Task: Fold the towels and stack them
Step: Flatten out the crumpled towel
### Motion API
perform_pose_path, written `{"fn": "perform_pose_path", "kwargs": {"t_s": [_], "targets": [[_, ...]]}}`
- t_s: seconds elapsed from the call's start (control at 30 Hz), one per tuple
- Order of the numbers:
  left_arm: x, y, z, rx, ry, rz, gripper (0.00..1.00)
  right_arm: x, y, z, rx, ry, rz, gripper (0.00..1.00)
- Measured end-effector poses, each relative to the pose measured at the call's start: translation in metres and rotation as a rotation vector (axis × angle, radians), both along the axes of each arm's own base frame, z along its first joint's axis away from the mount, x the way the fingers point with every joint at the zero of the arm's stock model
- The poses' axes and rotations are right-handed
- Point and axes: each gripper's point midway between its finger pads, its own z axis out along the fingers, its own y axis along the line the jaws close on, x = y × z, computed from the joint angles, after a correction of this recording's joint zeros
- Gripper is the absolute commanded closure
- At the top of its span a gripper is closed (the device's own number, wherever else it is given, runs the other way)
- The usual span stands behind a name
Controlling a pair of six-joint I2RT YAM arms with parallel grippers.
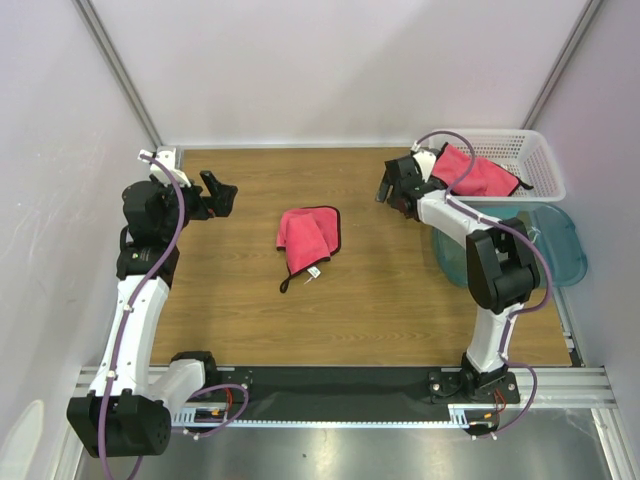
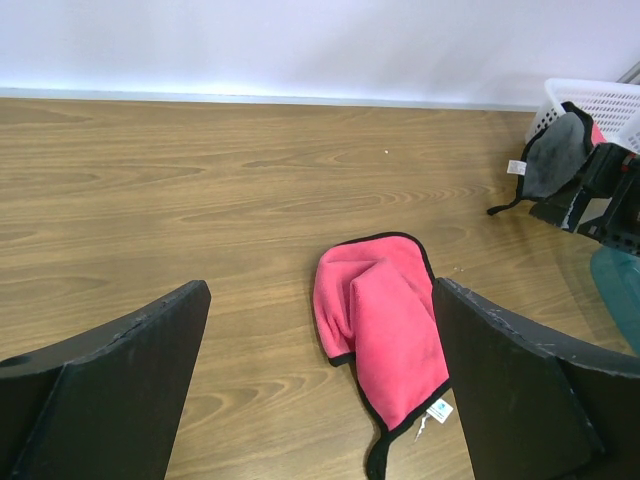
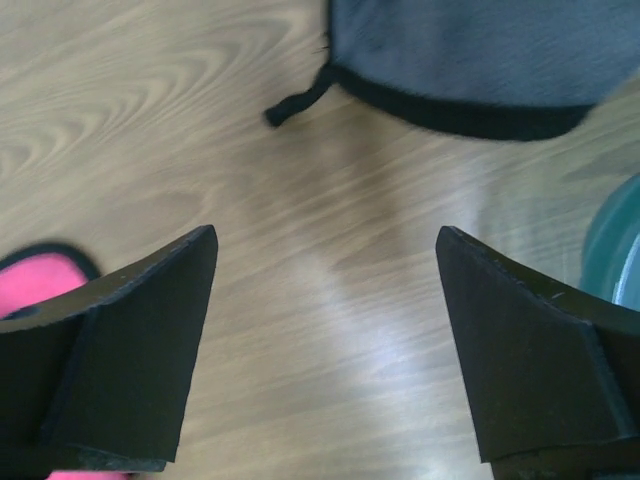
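One pink-red towel [image 1: 308,235] with black edging lies loosely folded in the middle of the table, also seen in the left wrist view [image 2: 385,320]. A second pink towel [image 1: 470,172] hangs over the near-left rim of the white basket [image 1: 535,165]. Its dark back shows in the left wrist view [image 2: 555,155] and at the top of the right wrist view [image 3: 470,50]. My left gripper [image 1: 222,195] [image 2: 320,288] hovers open at the far left, pointing at the middle towel. My right gripper [image 1: 388,192] [image 3: 325,235] is open over bare wood just left of the basket, holding nothing.
A teal translucent tub [image 1: 560,245] sits in front of the basket at the right edge; its rim shows in the right wrist view [image 3: 615,240]. The right arm's links [image 2: 610,195] stand beside the basket. White walls enclose the table on three sides.
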Motion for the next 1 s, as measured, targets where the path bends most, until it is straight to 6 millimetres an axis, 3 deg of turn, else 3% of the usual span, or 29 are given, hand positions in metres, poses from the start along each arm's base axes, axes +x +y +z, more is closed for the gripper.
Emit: {"fn": "perform_pose_path", "kwargs": {"t_s": [0.2,0.43,0.63,0.8,1.0], "targets": [[0.000,0.000,0.000,0.000,0.000,0.000,0.00,0.014,-0.023,-0.006,-0.015,-0.073,-0.093,0.15],[0.000,0.000,0.000,0.000,0.000,0.000,0.00,0.042,-0.036,-0.018,-0.022,-0.146,-0.147,0.23],[0.000,0.000,0.000,0.000,0.000,0.000,0.00,0.055,-0.043,-0.026,-0.064,-0.171,-0.163,0.67],[0.000,0.000,0.000,0.000,0.000,0.001,0.01,0.064,-0.050,-0.006,-0.079,-0.231,-0.167,0.87],[0.000,0.000,0.000,0.000,0.000,0.000,0.00,0.073,-0.071,0.052,-0.051,-0.359,-0.202,0.96]]}}
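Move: The grey end of the towel hanging over the basket's rim lies about 7 cm ahead of my open right hand, 5 cm to its right and a few centimetres lower. The basket's middle is some 21 cm right and 7 cm ahead, the teal tray about 23 cm right and 14 cm back, and the pink towel on the table 24 cm left and 11 cm back. From my idle left hand the grey towel is roughly 48 cm right, 20 cm ahead and far below. I bring my right hand forward and to the right, dipping some 3 cm on the way, to the grey towel at the basket's near-left rim. There my fingers close and pinch the cloth by its dark hem; then I lift about 8 cm, still drifting right and forward, the fingers tilting up some 20 degrees. ##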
